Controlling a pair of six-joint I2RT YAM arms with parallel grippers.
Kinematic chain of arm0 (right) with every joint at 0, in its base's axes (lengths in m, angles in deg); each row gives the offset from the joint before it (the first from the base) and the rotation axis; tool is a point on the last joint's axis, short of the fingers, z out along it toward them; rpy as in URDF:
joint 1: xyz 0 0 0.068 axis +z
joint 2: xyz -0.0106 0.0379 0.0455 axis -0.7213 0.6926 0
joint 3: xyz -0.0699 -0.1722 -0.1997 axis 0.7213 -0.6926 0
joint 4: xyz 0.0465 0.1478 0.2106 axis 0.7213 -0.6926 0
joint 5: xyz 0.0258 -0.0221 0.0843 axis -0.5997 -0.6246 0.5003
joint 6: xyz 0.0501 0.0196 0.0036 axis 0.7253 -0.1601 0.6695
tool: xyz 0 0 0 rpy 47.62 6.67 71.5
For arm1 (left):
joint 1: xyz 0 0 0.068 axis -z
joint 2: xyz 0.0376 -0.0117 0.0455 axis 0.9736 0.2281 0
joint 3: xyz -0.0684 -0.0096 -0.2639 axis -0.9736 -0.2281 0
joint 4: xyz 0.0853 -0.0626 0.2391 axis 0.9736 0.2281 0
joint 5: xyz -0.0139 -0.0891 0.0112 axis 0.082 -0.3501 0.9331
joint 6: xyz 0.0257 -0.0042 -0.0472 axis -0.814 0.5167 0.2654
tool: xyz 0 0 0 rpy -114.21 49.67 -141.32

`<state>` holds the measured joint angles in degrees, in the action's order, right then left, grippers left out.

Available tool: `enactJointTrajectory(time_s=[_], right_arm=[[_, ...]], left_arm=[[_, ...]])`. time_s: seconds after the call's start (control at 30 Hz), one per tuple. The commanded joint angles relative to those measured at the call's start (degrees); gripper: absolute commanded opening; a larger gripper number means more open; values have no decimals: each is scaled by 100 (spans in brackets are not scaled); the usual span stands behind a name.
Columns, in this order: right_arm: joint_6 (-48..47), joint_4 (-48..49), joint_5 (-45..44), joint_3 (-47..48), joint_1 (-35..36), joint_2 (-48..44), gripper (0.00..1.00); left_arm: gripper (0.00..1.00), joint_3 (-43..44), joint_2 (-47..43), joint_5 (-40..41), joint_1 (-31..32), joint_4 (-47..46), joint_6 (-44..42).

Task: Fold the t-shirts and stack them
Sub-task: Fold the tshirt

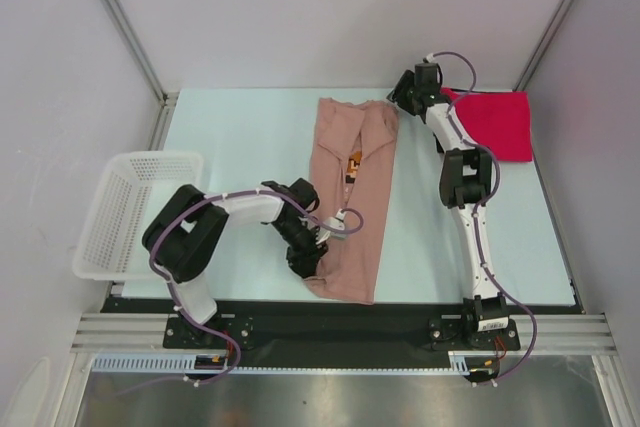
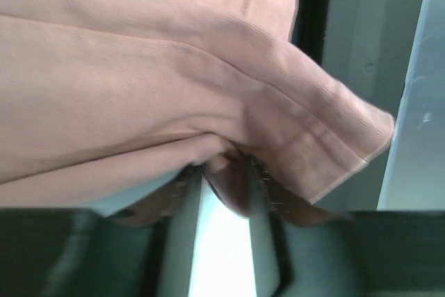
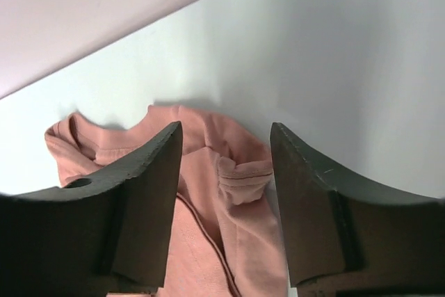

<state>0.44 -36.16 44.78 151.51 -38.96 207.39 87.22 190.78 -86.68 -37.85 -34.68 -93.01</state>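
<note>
The dusty-pink t-shirt point(image 1: 368, 197) lies folded into a long strip down the middle of the table, with a small print showing at its fold. My left gripper point(image 1: 318, 239) is at the strip's lower left edge. In the left wrist view the left gripper point(image 2: 224, 172) has its jaws parted, and a fold of pink cloth point(image 2: 139, 88) drapes over its tips. My right gripper point(image 1: 397, 99) hovers open over the strip's far end. In the right wrist view it point(image 3: 226, 129) holds nothing, and the collar and a bunched sleeve point(image 3: 243, 179) show between its fingers. A folded red t-shirt point(image 1: 497, 125) lies at the far right.
A white lattice basket point(image 1: 130, 212) stands at the table's left edge, beside the left arm. The pale table point(image 1: 240, 137) is walled at the back and sides. The black front rail point(image 2: 313, 5) runs close to the shirt's near hem.
</note>
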Motion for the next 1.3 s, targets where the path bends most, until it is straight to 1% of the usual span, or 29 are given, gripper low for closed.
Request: enactJointTrajectory(time_s=[0.0, 0.03, 0.1, 0.13, 0.17, 0.23, 0.27, 0.33, 0.37, 0.47, 0.5, 0.63, 0.73, 0.77, 0.83, 0.87, 0.93, 0.97, 1.27], right_arm=[[-327, 172, -489, 158, -87, -661, 58], [-406, 163, -534, 70, -96, -906, 59], [-530, 93, -745, -149, -131, -1109, 60], [-539, 49, -728, -194, -140, -1232, 59], [-557, -21, -658, -247, -158, -1277, 59], [-548, -206, -614, -439, -149, -1347, 56], [-531, -259, -596, -510, -149, -1391, 55], [-504, -400, -491, -694, -88, -1409, 54], [-504, -400, -395, -739, -79, -1383, 54], [-347, -435, -333, -845, -35, -1260, 55], [-285, -444, -289, -845, -35, -1121, 55], [5, -435, -78, -731, -44, -777, 53], [181, -383, -69, -687, -61, -610, 46], [216, -278, -25, -687, -70, -583, 39], [322, -190, 98, -652, -105, -478, 29], [357, -93, 125, -660, -140, -452, 18], [454, 48, 221, -652, -166, -373, 7], [489, 170, 239, -617, -219, -337, 0], [928, 760, 266, 147, -281, 251, 0]], left_arm=[[43, -235, -335, 450, 50, -184, 156], [45, -261, -397, 896, 50, -176, 218], [51, -218, -546, 1259, 50, 42, 315], [57, -183, -599, 1522, 59, 149, 333], [59, -87, -617, 1672, 50, 263, 333], [59, -16, -678, 1884, 59, 553, 395], [60, -7, -696, 2120, 59, 615, 430], [61, -24, -766, 2253, 59, 834, 457], [68, -68, -810, 2341, 59, 922, 422], [69, -147, -1030, 2500, 59, 1178, 272], [68, -173, -1100, 2683, 59, 1195, 246], [69, -235, -1513, 2966, 50, 1125, 245], [69, -235, -1619, 3019, 42, 1011, 307], [69, -218, -1637, 3019, 42, 1002, 316], [69, -209, -1646, 3019, 42, 967, 368], [70, -200, -1646, 3027, 42, 958, 386], [69, -209, -1637, 3019, 42, 932, 386], [69, -217, -1637, 3019, 42, 906, 386], [69, -165, -1382, 3045, 15, 572, 483]])
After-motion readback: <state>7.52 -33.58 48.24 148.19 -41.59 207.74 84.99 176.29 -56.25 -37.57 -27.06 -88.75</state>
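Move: The right hand, open, hangs just over the shirt's far right corner, which lies some 3 cm below, 2 cm back and 1 cm to its right; the far left corner is about 16 cm left and 2 cm back, the red folded shirt 22 cm right and 9 cm back. The left hand's parting fingers are still around cloth at the near left corner, about 1 cm back and 1 cm below; from it the basket stands roughly 35 cm left and 16 cm forward. The left hand opens its fingers further and comes free of the near left corner, drawing off about 8 cm to the left, then rising a little and easing forward, while its wrist turns some 30 degrees until the fingers point nearly straight down. The right hand lifts about 8 cm, drifting right, then sinks past its starting height and back to the far right corner, shuts its fingers there to pinch the cloth, and, staying low, slides a couple of centimetres forward again. ##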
